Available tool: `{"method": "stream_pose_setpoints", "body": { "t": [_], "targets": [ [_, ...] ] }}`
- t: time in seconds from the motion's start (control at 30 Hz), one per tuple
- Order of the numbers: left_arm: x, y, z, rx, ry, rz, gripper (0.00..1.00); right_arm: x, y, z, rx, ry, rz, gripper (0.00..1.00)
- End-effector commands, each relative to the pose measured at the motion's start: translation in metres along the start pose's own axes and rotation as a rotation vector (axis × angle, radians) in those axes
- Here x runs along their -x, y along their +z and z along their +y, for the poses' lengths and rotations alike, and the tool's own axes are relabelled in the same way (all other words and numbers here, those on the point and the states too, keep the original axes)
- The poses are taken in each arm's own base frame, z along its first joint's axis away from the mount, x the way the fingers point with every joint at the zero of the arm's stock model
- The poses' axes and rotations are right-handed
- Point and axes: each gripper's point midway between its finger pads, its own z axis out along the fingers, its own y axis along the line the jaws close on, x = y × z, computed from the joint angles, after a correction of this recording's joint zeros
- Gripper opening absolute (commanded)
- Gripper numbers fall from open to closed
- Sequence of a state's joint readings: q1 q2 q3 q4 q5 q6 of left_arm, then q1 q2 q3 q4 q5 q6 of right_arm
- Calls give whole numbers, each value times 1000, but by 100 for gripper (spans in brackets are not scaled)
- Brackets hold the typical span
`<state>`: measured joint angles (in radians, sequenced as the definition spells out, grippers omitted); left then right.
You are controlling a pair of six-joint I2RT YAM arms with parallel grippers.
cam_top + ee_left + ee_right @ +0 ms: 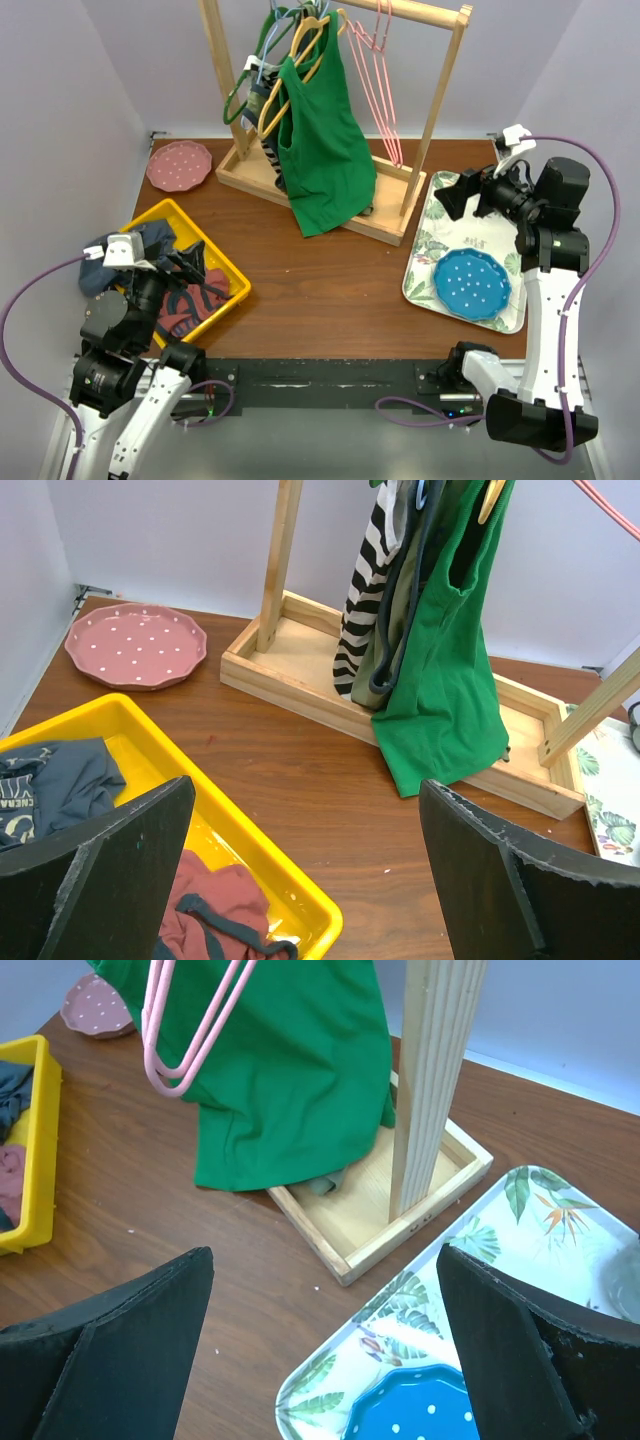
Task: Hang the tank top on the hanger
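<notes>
The dark navy tank top (150, 238) lies crumpled in the far-left part of a yellow bin (215, 252), and shows in the left wrist view as slate-blue cloth (65, 780). The pink wire hanger (380, 80) hangs from the wooden rack's rail, beside a green top; its lower loop (185, 1050) shows in the right wrist view. My left gripper (188, 266) hovers over the bin, open and empty (305, 785). Over the floral tray, my right gripper (455, 192) points toward the rack, also open and empty (325, 1252).
A wooden rack (320, 190) at the back centre carries a bright green tank top (320, 150), a striped garment and yellow and green hangers. Maroon cloth (190, 305) also lies in the bin. A pink plate (179, 165) sits back left. The floral tray (425, 245) holds a blue plate (472, 284).
</notes>
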<state>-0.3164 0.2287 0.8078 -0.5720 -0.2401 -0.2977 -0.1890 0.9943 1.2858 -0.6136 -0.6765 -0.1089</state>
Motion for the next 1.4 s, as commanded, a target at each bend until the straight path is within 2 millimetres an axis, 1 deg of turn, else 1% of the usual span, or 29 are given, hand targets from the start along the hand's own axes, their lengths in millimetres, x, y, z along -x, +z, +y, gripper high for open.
{"method": "stream_pose_setpoints", "body": {
  "t": [0.0, 0.1, 0.17, 0.2, 0.3, 0.33, 0.37, 0.47, 0.5, 0.53, 0.6, 0.7, 0.73, 0.77, 0.8, 0.83, 0.87, 0.93, 0.97, 1.0, 1.03, 1.07, 1.1, 1.13, 1.17, 1.27, 1.3, 1.33, 1.37],
  "targets": [
    [13, -3, -2, 1, -32, -32, 100, 7, 0, 8, 49, -27, -37, 99],
    [8, 0, -3, -1, -37, -20, 100, 1, 6, 13, 94, -6, -36, 99],
    [7, 2, -3, -2, -43, -16, 100, -13, 12, 15, 131, 10, -18, 99],
    [4, 4, -3, -1, -45, -8, 100, -15, 14, 24, 201, 5, -23, 99],
    [-6, 11, -8, -21, -47, 22, 100, -39, 15, 46, 386, -50, -3, 99],
    [-9, 13, -12, -38, -47, 37, 100, -49, 14, 58, 478, -41, -6, 99],
    [-12, 17, -14, -42, -55, 49, 100, -52, 15, 61, 506, -54, -11, 99],
    [-30, 29, -15, -35, -81, 101, 100, -69, 21, 63, 550, -44, 5, 99],
    [-42, 34, -14, -26, -86, 130, 100, -73, 23, 63, 556, -42, 6, 99],
    [-47, 40, -14, -16, -98, 140, 100, -84, 26, 63, 568, -19, 22, 99],
    [-72, 53, -12, 20, -131, 213, 100, -91, 30, 61, 573, -24, 16, 99],
    [-86, 70, -15, 38, -177, 257, 98, -101, 34, 59, 559, -5, 38, 99],
    [-84, 75, -14, 52, -190, 247, 98, -102, 35, 58, 554, -2, 44, 99],
    [-93, 82, -11, 84, -201, 273, 98, -104, 37, 57, 551, 0, 52, 99],
    [-94, 87, -8, 107, -205, 278, 98, -107, 37, 56, 548, 13, 65, 99],
    [-97, 91, -1, 148, -208, 286, 98, -107, 38, 55, 543, 11, 72, 99],
    [-109, 100, 12, 215, -222, 325, 98, -107, 39, 54, 541, -9, 76, 99],
    [-121, 104, 33, 312, -251, 359, 97, -111, 38, 51, 525, -3, 101, 99],
    [-131, 107, 54, 411, -294, 382, 96, -111, 39, 50, 520, -7, 106, 98],
    [-133, 106, 66, 472, -314, 386, 96, -113, 38, 50, 517, -3, 115, 99],
    [-136, 97, 86, 588, -303, 390, 92, -112, 38, 50, 516, -5, 117, 99],
    [-137, 93, 98, 670, -323, 379, 90, -112, 38, 50, 518, -10, 119, 99],
    [-133, 90, 106, 722, -314, 360, 87, -114, 38, 49, 519, -2, 127, 99],
    [-131, 81, 119, 799, -281, 342, 81, -113, 37, 50, 527, -4, 127, 99],
    [-129, 76, 124, 832, -277, 326, 79, -112, 37, 50, 532, -27, 125, 98],
    [-137, 64, 145, 940, -269, 309, 78, -113, 34, 54, 560, -17, 139, 99],
    [-145, 60, 152, 976, -278, 326, 78, -115, 33, 55, 567, -8, 149, 99],
    [-154, 53, 165, 1052, -302, 342, 78, -114, 32, 56, 571, -18, 145, 99],
    [-155, 50, 171, 1091, -316, 348, 77, -114, 32, 56, 571, -16, 146, 99]
  ]
}}
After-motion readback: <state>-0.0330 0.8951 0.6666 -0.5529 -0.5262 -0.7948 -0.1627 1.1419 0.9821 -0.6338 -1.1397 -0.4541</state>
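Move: The dark blue tank top in the bin's far-left part is about 21 cm ahead of my left hand, 22 cm left and 28 cm below. The red tank top with navy trim is only some 6 cm ahead and 9 cm left, just as low; the yellow bin holding both centres about 13 cm ahead and 14 cm left. From my right hand, the blue one lies roughly 68 cm left, 9 cm ahead and 31 cm below. I drop my open left hand nearly 20 cm into reach of the bin, first forward and down, then sweeping left over the red tank top towards the blue one, easing back slightly; the fingers tip down, swing about 40 degrees counter-clockwise and begin to narrow. My empty right hand sinks some 12 cm, shifting left and a little back while turning counter-clockwise. ##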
